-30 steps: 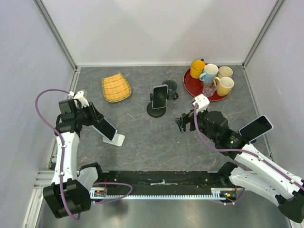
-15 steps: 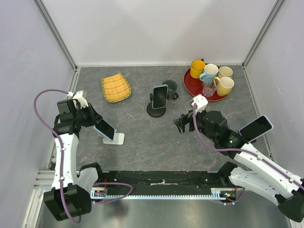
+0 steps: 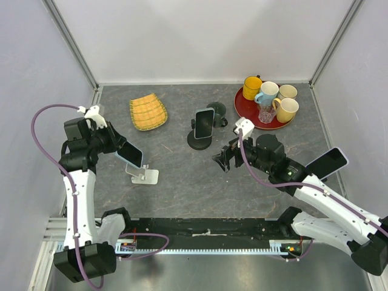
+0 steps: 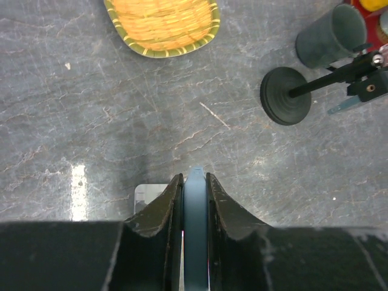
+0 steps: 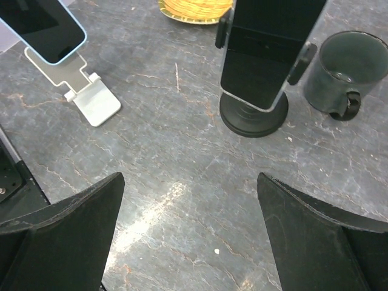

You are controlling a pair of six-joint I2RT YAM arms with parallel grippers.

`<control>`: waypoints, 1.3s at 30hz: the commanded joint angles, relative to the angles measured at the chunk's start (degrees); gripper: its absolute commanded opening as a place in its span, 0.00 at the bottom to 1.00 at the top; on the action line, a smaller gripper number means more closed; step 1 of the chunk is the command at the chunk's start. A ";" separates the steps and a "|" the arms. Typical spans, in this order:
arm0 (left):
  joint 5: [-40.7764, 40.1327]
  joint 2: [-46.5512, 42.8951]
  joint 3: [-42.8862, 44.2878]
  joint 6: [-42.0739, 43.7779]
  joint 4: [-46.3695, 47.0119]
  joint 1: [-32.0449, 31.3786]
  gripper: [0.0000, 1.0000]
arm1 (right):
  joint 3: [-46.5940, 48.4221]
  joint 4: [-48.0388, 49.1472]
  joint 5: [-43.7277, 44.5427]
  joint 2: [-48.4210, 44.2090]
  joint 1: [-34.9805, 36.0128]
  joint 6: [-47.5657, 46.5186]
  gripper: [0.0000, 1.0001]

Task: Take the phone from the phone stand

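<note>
My left gripper (image 3: 121,150) is shut on a phone in a light blue case (image 3: 130,154), held edge-on between the fingers (image 4: 195,206). The phone hangs just above the white folding stand (image 3: 144,176); whether they still touch I cannot tell. In the right wrist view the phone (image 5: 45,27) overlaps the stand's back plate (image 5: 85,88). My right gripper (image 3: 222,159) is open and empty over bare table (image 5: 189,179). It is near a second phone (image 3: 204,122) clamped in a black round-based stand (image 3: 199,143).
A yellow woven basket (image 3: 148,112) lies at the back left. A dark mug (image 3: 216,110) stands behind the black stand. A red tray (image 3: 242,107) with several mugs is at the back right. A third phone (image 3: 327,162) sits at the right.
My left gripper has drawn the blue-cased phone up, off the white stand's ledge. My right gripper has moved left, closer to the black stand.
</note>
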 commanded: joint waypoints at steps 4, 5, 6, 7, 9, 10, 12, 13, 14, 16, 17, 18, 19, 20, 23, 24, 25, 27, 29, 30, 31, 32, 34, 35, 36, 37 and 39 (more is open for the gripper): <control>9.38 -1.10 5.12 -7.98 1.37 -0.59 0.02 | 7.17 -0.54 -10.31 5.03 0.17 -1.88 0.98; 11.48 -1.10 5.04 -9.04 1.81 -0.60 0.02 | 7.62 -0.28 -11.65 5.64 0.26 -2.06 0.98; 12.46 -1.18 4.86 -10.19 2.77 -0.68 0.02 | 8.58 0.16 -12.27 7.30 0.17 -1.11 0.98; 13.51 -1.10 4.69 -12.29 3.22 -0.77 0.02 | 9.20 0.08 -12.89 8.10 0.17 -0.84 0.98; 16.15 -1.10 4.16 -14.67 4.88 -1.21 0.02 | 11.47 -0.45 -16.92 10.99 0.26 -0.92 0.98; 17.11 -1.01 3.64 -17.20 5.67 -1.38 0.02 | 12.19 -0.54 -18.33 11.88 0.35 -1.09 0.98; 20.45 -0.31 3.28 -19.50 7.43 -2.09 0.02 | 13.94 -0.19 -21.06 13.98 0.87 -1.10 0.98; 21.33 -0.04 2.84 -21.69 7.79 -2.35 0.02 | 14.39 -0.01 -21.50 14.61 1.13 -1.27 0.98; 22.65 0.48 2.58 -22.67 8.31 -3.22 0.02 | 14.82 0.08 -21.94 15.22 1.49 -1.45 0.98; 23.54 0.84 1.96 -24.60 9.11 -3.93 0.02 | 15.79 0.51 -22.30 16.72 2.54 -2.23 0.98; 23.63 0.84 1.70 -25.31 9.54 -4.89 0.02 | 16.06 0.60 -22.21 17.07 2.98 -3.20 0.98; 23.72 0.66 1.35 -26.01 10.07 -5.60 0.02 | 16.32 1.30 -21.69 17.68 3.94 -3.38 0.98; 23.63 0.66 0.47 -27.93 11.90 -6.48 0.02 | 16.41 1.74 -21.07 17.95 4.30 -3.56 0.98; 23.28 0.66 -0.06 -29.00 12.88 -9.18 0.02 | 16.41 2.27 -20.55 18.04 4.91 -3.64 0.98; 19.95 1.27 -1.38 -31.81 15.87 -16.81 0.02 | 16.67 3.85 -18.87 18.91 7.54 -4.26 0.98; 18.89 1.97 -1.55 -32.69 16.49 -18.59 0.02 | 17.28 3.51 -18.17 19.61 8.08 -4.61 0.98; 17.40 2.33 -1.82 -33.22 17.10 -20.27 0.02 | 17.81 3.16 -17.82 20.06 8.52 -5.13 0.98; 16.78 3.21 -2.08 -34.71 19.21 -24.05 0.02 | 18.95 1.84 -15.89 21.02 10.19 -5.32 0.98; 16.60 4.44 -2.08 -35.51 21.05 -26.51 0.02 | 19.31 1.57 -13.69 21.46 10.89 -4.62 0.98; 16.42 4.70 -2.08 -36.12 21.41 -27.22 0.02 | 19.14 1.57 -13.16 21.55 11.07 -4.09 0.98; 15.90 5.14 -2.08 -36.39 22.11 -27.92 0.02 | 19.05 1.57 -12.46 21.73 11.16 -4.00 0.98; 15.63 5.32 -2.08 -36.56 22.99 -29.32 0.02 | 18.96 1.57 -12.11 21.64 11.24 -3.82 0.98; 14.76 5.93 -1.91 -37.35 23.70 -30.65 0.02 | 18.96 1.57 -11.75 21.73 11.24 -3.12 0.98; 14.40 6.20 -1.91 -37.53 23.96 -31.96 0.02 | 19.13 1.66 -11.84 21.82 11.33 -2.68 0.98; 13.96 6.46 -1.91 -37.79 24.49 -32.49 0.02 | 19.14 1.66 -12.10 21.82 11.51 -2.59 0.98; 13.26 6.64 -1.91 -37.88 24.58 -32.93 0.02 | 19.31 1.75 -12.19 21.82 11.51 -2.16 0.98; 12.91 7.25 -2.17 -38.76 25.45 -33.90 0.02 | 19.22 1.75 -12.19 21.99 11.95 -1.98 0.98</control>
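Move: My left hand holds the phone by its upper edge, the phone's middle some 4 cm back, 2 cm right and 3 cm down. My open right gripper waits about 38 cm right and 5 cm back from it. The white stand is roughly 7 cm back, 6 cm right and 15 cm below the left hand. From my right hand the phone's middle is 36 cm left and 1 cm ahead; the black phone holder is 12 cm ahead, 9 cm left. I keep the phone pinched in my left hand, raise it about 4 cm, then swing it some 20 cm right towards my other gripper, in front of the black holder, easing slightly back while its right side rolls up and it turns clockwise. My right hand comes 12 cm left and a little back to meet the phone, turning counter-clockwise, and stops with its fingers wide open on either side of the phone's free end. ##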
